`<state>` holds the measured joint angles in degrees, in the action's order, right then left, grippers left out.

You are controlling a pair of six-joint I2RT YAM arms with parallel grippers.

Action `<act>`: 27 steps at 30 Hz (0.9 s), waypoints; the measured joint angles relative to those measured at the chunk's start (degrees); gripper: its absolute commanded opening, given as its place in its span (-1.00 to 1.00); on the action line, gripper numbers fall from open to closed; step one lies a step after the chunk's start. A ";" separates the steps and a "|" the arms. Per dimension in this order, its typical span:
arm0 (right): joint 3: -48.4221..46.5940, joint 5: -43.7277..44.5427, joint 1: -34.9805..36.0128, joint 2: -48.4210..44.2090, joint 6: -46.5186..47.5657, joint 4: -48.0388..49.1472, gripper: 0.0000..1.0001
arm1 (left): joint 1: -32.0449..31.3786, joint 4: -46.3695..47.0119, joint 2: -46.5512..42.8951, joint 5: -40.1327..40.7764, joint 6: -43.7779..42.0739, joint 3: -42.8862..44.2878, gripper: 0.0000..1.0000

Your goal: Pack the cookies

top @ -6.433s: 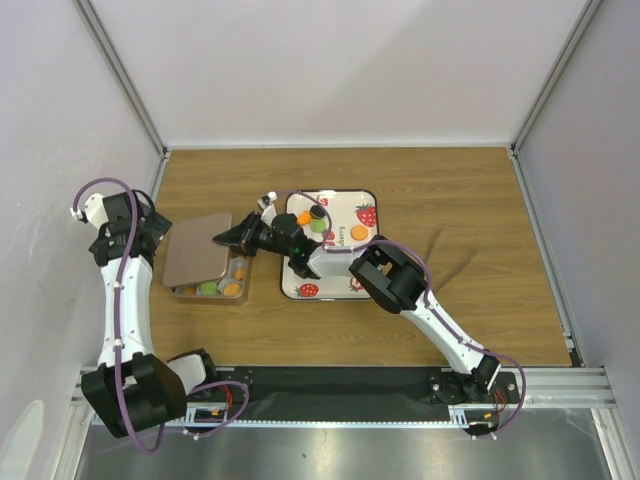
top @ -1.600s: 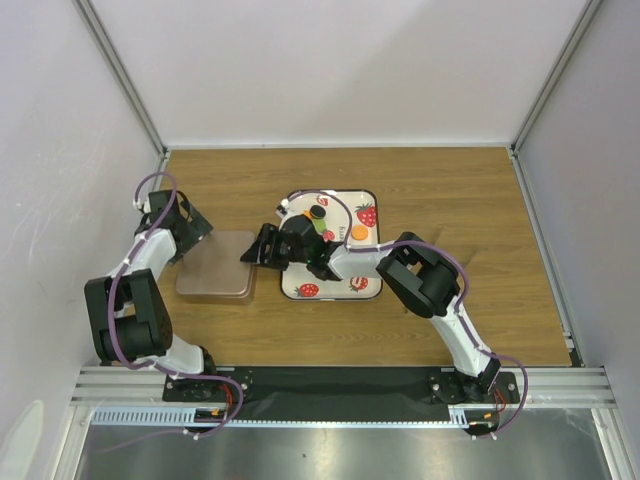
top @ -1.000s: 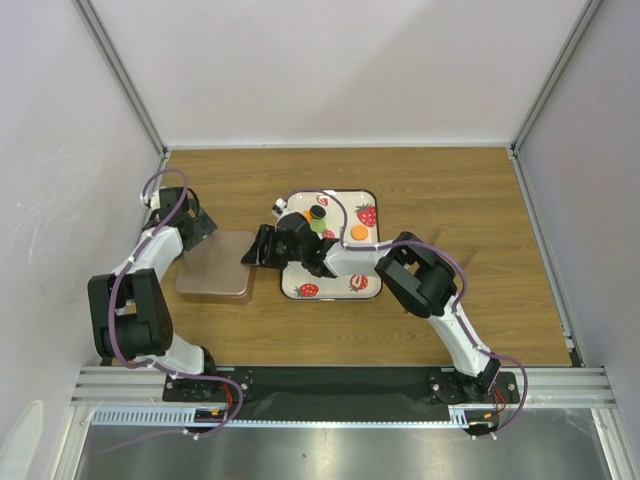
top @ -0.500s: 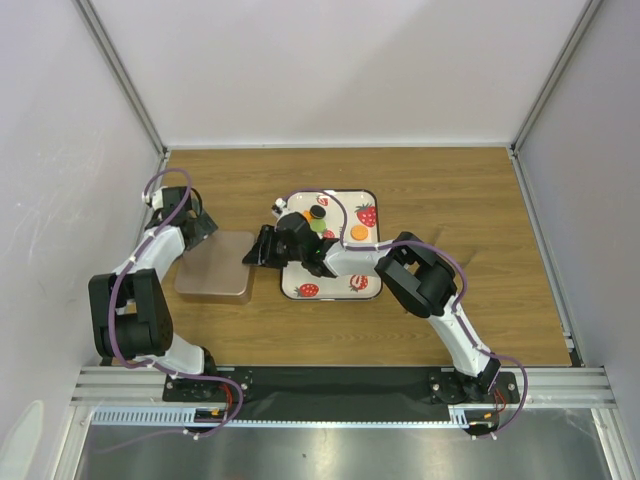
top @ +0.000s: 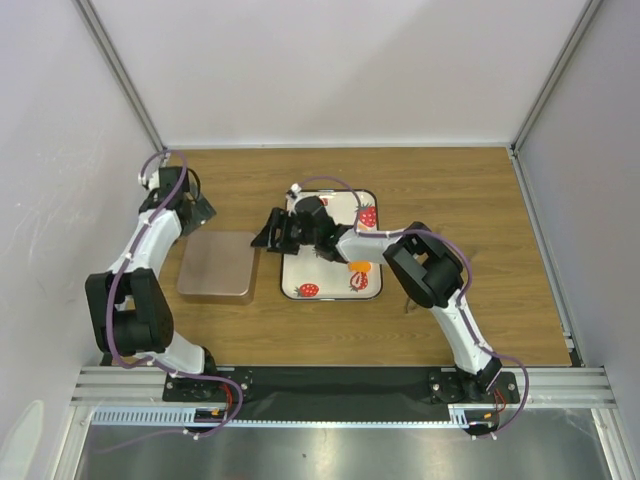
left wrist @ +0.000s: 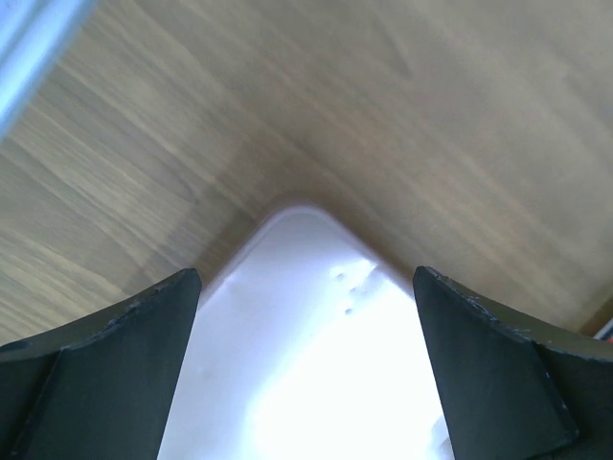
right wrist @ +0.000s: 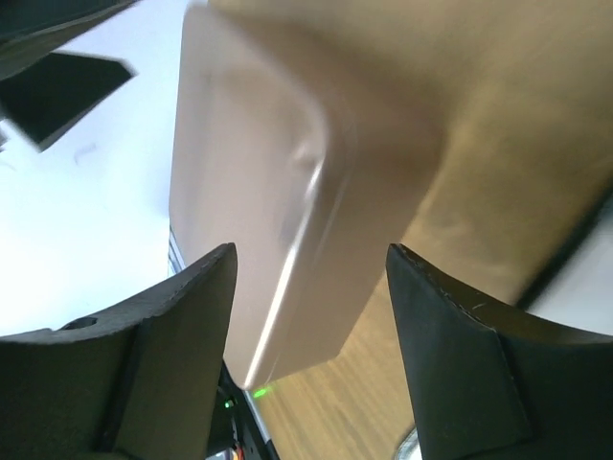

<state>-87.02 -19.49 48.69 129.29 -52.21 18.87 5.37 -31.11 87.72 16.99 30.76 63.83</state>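
Observation:
One orange cookie (top: 358,268) lies on the strawberry-print tray (top: 300,275), near its right side. Other cookies are hidden under my right arm. The box with its brown lid on (top: 215,265) stands left of the tray. My right gripper (top: 268,232) hovers open between tray and box. In the right wrist view the right gripper (right wrist: 311,249) faces the box (right wrist: 287,192) with nothing between its fingers. My left gripper (top: 197,210) is open above the box's far corner, and the left wrist view shows the left gripper (left wrist: 306,278) astride the glaring lid corner (left wrist: 316,364).
White walls with metal posts (top: 125,85) close in the wooden table (top: 450,200) on three sides. A metal rail (top: 340,385) with the arm bases runs along the near edge. The left wall stands close to my left gripper.
My right gripper has drawn back from the box towards the tray's far left and opened wider. An orange cookie now shows lower on the tray. The left gripper has shifted slightly farther back.

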 measured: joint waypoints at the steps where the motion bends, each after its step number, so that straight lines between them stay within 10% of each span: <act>1: 0.00 -0.52 -0.68 -0.04 0.00 0.15 0.41 | 0.00 -0.50 0.00 0.57 -0.02 1.40 1.00; 15: 9.20 -1.75 -9.11 -21.05 6.54 -4.50 0.55 | -12.35 -3.45 -15.50 3.19 -1.90 7.37 1.00; 27: 26.34 20.92 -15.02 -53.77 19.96 -15.17 0.99 | -30.29 -2.69 -36.50 -0.98 -4.37 -6.75 0.99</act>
<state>-60.69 1.43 33.67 75.53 -32.25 3.70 -24.93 -33.80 51.22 16.01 26.39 57.08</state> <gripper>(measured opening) 0.993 0.996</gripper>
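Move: The lidded cookie box is the thing just worked on. Its middle lies about 10 cm back, 4 cm to the right and 7 cm below the left hand, and roughly 7 cm back, 9 cm to the left and 5 cm below the right hand. The strawberry tray's middle is some 17 cm to the right hand's right, 2 cm back and 8 cm lower, and about 29 cm right and 5 cm back of the left hand. Clear both open grippers off the closed box. Swing the right one about 25 cm right and 20 cm up, after a short push forward, towards the far part of the tray, opening it fully. Lift the left one over the lid, swing it right and then back, and let it dip slightly at the end; turn both clockwise some 30 degrees, fingers less steep. ##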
